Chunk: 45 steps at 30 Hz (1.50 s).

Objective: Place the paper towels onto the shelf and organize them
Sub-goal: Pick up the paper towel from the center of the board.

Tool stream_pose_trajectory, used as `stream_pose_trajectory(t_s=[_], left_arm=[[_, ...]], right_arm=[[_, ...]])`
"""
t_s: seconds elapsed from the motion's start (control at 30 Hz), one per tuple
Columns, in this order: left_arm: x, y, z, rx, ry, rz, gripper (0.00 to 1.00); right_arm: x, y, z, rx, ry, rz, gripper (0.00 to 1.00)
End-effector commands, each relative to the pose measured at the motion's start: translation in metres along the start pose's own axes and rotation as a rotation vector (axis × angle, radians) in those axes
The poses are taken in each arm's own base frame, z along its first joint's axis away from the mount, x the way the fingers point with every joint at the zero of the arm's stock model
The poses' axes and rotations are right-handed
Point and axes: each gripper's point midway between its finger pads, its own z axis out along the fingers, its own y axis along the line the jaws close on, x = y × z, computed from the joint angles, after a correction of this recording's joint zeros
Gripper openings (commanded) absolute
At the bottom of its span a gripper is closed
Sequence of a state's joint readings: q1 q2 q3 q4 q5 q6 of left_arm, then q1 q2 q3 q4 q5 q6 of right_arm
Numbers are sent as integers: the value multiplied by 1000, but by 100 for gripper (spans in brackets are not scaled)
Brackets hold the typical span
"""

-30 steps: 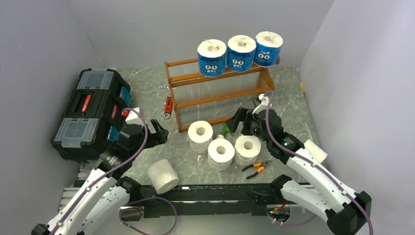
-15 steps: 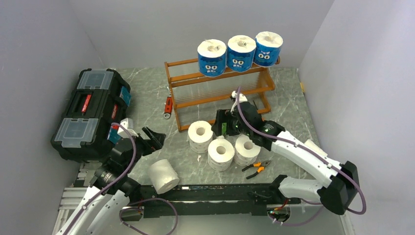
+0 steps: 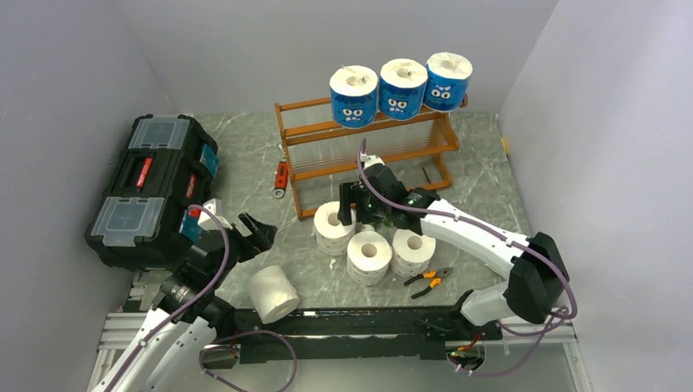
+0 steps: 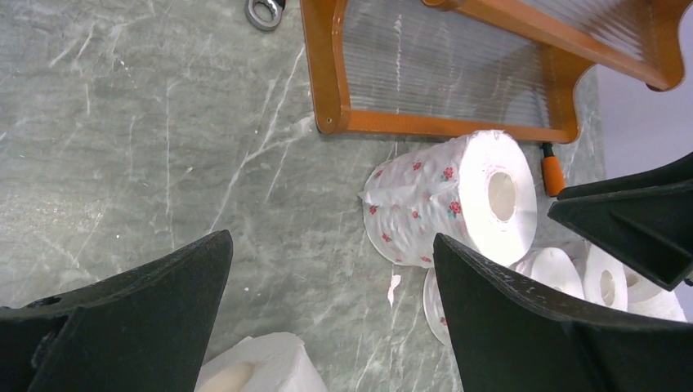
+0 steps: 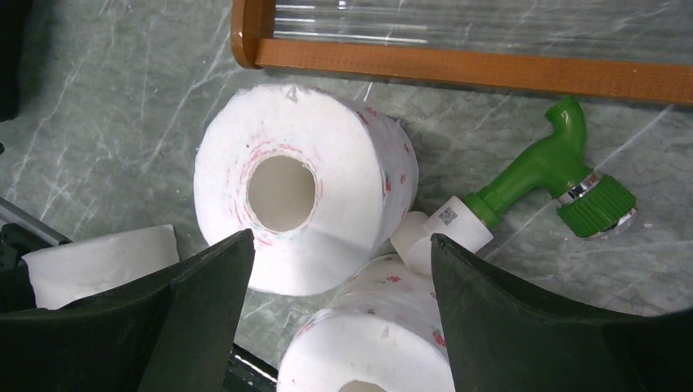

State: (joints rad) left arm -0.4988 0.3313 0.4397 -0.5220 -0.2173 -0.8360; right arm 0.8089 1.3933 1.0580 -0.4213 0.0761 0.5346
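Three blue-wrapped paper towels point(image 3: 403, 88) stand on the top tier of the orange-brown shelf point(image 3: 368, 155). Three white rolls point(image 3: 368, 256) stand on end on the table in front of it. A fourth point(image 3: 272, 293) lies on its side near the front edge. My right gripper point(image 3: 359, 204) hovers over the rear-left white roll point(image 5: 302, 196). Its jaws point(image 5: 339, 245) are open, one on each side of that roll's near edge, with a second roll point(image 5: 384, 343) below. My left gripper point(image 4: 331, 245) is open over bare table, between the lying roll point(image 4: 261, 367) and the flowered roll point(image 4: 449, 200).
A black toolbox point(image 3: 151, 188) sits at the left. A red wrench point(image 3: 280, 175) lies by the shelf's left end. Orange-handled pliers point(image 3: 427, 280) lie right of the rolls. A green-and-white tool point(image 5: 539, 175) lies between the rolls and the shelf's bottom rail point(image 5: 458, 69).
My right arm swung left from beside the right-hand roll to over the rear-left roll, and its jaws narrowed. The left gripper drew back slightly and stayed open.
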Motion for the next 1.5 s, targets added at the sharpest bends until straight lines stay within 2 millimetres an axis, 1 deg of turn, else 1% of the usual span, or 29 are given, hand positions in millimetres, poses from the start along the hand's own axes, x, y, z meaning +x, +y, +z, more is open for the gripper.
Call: stream_pose_trajectory(t_s=[0.0, 0.1, 0.43, 0.73, 0.83, 0.93, 1.03, 1.2, 1.33, 1.47], left_arm=[[1, -4, 1, 10, 13, -9, 99], [3, -6, 2, 17, 24, -9, 99], [11, 0, 5, 5, 44, -3, 99], [9, 2, 4, -3, 37, 8, 99], [8, 1, 4, 0, 37, 14, 99], [8, 0, 4, -1, 40, 20, 99], [7, 0, 3, -4, 42, 26, 100], [5, -1, 1, -1, 34, 28, 99], [4, -2, 1, 5, 32, 29, 99], [5, -3, 2, 6, 38, 28, 100]], right_arm=[[-21, 13, 1, -22, -45, -21, 80], [-17, 8, 10, 4, -28, -24, 78], [-16, 12, 25, 0, -10, -22, 73], [-12, 10, 38, 13, -6, -1, 66], [-11, 8, 41, 24, -1, 3, 60], [-10, 7, 44, 35, 5, 9, 49], [-13, 8, 40, 28, -8, 17, 42], [-21, 12, 27, 16, -30, 24, 39], [-32, 16, 11, 2, -61, 34, 37], [-51, 21, -10, -5, -113, 35, 36]])
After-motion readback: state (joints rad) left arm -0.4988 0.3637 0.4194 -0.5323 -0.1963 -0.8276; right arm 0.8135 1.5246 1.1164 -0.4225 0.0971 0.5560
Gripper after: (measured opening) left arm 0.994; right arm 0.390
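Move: The white paper towel standing nearest the shelf, next to be gripped by the right hand, has its middle about 2 cm ahead, 5 cm to the left and 8 cm below that hand. A second white roll stands some 7 cm back and 4 cm to the right, and a third about 6 cm back and 16 cm right. The green tap lies roughly 4 cm ahead and 6 cm right, down on the board. From the left hand, the aimed-at roll lies about 18 cm right, 1 cm ahead and 10 cm below. The right fingers close firmly on the wall of the white paper towel at its right side, one finger in the core hole and the other outside. To get there, the hand first sinks about 4 cm while easing some 2 cm each forward and left, narrowing as it goes. With the pinch made, it turns back upward by about 1.5 cm. ##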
